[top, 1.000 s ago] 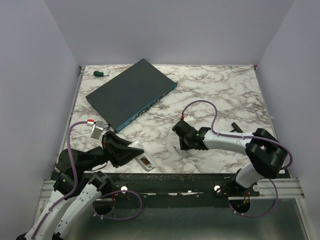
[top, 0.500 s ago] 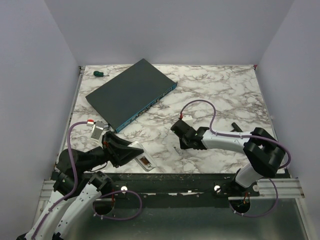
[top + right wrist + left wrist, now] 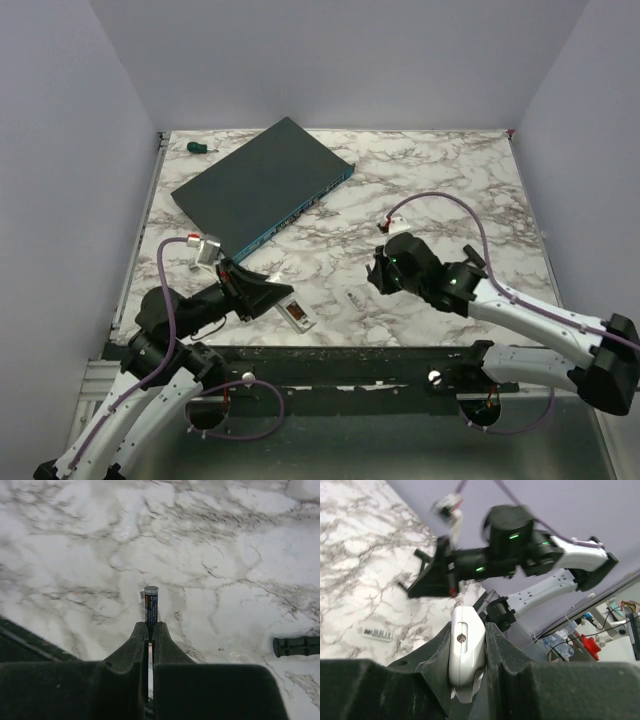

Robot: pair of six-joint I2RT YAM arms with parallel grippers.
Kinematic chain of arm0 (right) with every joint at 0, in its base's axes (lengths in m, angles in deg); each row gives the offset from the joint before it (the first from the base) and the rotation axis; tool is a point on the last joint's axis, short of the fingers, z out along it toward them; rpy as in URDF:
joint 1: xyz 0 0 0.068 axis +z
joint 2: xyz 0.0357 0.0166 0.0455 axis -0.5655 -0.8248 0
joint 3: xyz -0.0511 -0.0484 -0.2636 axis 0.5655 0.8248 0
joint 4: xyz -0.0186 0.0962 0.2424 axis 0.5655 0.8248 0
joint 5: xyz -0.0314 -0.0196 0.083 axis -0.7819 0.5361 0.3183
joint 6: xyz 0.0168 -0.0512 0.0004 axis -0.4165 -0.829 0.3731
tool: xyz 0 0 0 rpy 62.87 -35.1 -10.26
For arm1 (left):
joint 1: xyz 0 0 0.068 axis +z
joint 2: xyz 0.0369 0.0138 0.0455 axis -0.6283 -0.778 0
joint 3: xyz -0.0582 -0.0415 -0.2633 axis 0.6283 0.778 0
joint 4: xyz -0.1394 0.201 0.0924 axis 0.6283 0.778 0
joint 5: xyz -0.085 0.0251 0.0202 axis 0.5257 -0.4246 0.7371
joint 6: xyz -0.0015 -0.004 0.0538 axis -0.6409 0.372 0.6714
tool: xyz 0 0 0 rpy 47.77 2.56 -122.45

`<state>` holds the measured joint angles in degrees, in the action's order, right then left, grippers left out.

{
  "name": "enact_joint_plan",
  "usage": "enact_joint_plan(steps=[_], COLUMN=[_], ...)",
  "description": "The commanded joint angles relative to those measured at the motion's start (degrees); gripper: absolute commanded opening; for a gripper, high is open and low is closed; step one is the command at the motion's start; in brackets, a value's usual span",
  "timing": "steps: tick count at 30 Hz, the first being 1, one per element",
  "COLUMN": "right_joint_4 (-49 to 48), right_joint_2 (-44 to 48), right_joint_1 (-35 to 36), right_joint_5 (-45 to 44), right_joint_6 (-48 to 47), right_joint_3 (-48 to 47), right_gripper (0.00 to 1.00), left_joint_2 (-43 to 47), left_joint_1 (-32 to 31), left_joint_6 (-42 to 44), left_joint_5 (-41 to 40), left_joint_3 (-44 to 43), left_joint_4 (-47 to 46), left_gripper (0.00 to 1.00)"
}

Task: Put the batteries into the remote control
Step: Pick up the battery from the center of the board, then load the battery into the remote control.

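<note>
The white remote control [image 3: 466,650] is clamped edge-on between my left gripper's [image 3: 468,630] fingers. From above, the remote [image 3: 296,315] sticks out of the left gripper [image 3: 268,297] near the table's front edge, its open battery compartment facing up. My right gripper [image 3: 151,626] is shut on a dark battery [image 3: 151,602] that stands out past the fingertips, lifted above the marble. In the top view the right gripper [image 3: 378,273] hangs to the right of the remote, apart from it.
A small white ribbed strip [image 3: 353,298] lies on the marble between the grippers. A dark flat box with a blue edge [image 3: 262,188] fills the back left, with a green-handled tool [image 3: 199,147] behind it. A black T-shaped tool [image 3: 474,260] lies at the right.
The right gripper has shut on the battery and risen off the table, its arm swinging out to the right. The left gripper with the remote has shifted slightly right and forward.
</note>
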<state>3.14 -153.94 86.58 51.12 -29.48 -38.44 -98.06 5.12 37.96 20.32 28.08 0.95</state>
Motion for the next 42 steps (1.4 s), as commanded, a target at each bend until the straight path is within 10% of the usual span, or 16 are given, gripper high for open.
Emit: enact_joint_plan(steps=[1, 17, 42], right_joint_4=[1.6, 15.5, 16.8], right_joint_2=[9.6, 2.7, -13.8], right_joint_1=[0.2, 15.8, 21.2], right_joint_5=[11.1, 3.3, 5.2], right_joint_6=[-7.9, -0.3, -2.8], right_joint_3=[-2.6, -21.8, -32.9], right_gripper=[0.01, 0.01, 0.01], left_joint_2=[-3.1, -12.2, -8.2], left_joint_1=[0.4, 0.6, 0.6], left_joint_6=[-5.6, -22.1, -23.6], left_joint_5=[-2.4, -12.4, -15.6], left_joint_3=[6.1, 25.3, 26.1], left_joint_4=[-7.8, -38.5, -31.8], left_gripper=[0.00, 0.00, 0.00])
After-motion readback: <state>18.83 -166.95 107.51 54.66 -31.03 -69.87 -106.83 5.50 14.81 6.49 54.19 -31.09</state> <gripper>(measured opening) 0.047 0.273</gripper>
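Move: The open battery compartment of the remote, held up by the left hand, is where the gripped battery is going: from the right hand about 15 cm back, 16 cm to the left and 15 cm higher. The left fingertips on the remote are roughly 10 cm back, 20 cm left and 18 cm above the right hand. On the table, 10 cm below it, the white battery cover lies 3 cm left and 1 cm back. From the left hand, the battery is about 10 cm ahead, 20 cm right and 18 cm down. The battery, still pinched in the right fingers, goes up some 13 cm, then left and back to the remote with a slight sink, the hand turning about 25 degrees counter-clockwise. Meanwhile the remote, kept in the left grip, is brought down about 10 cm and forward 7 to meet it, tipping and rolling as it comes. ##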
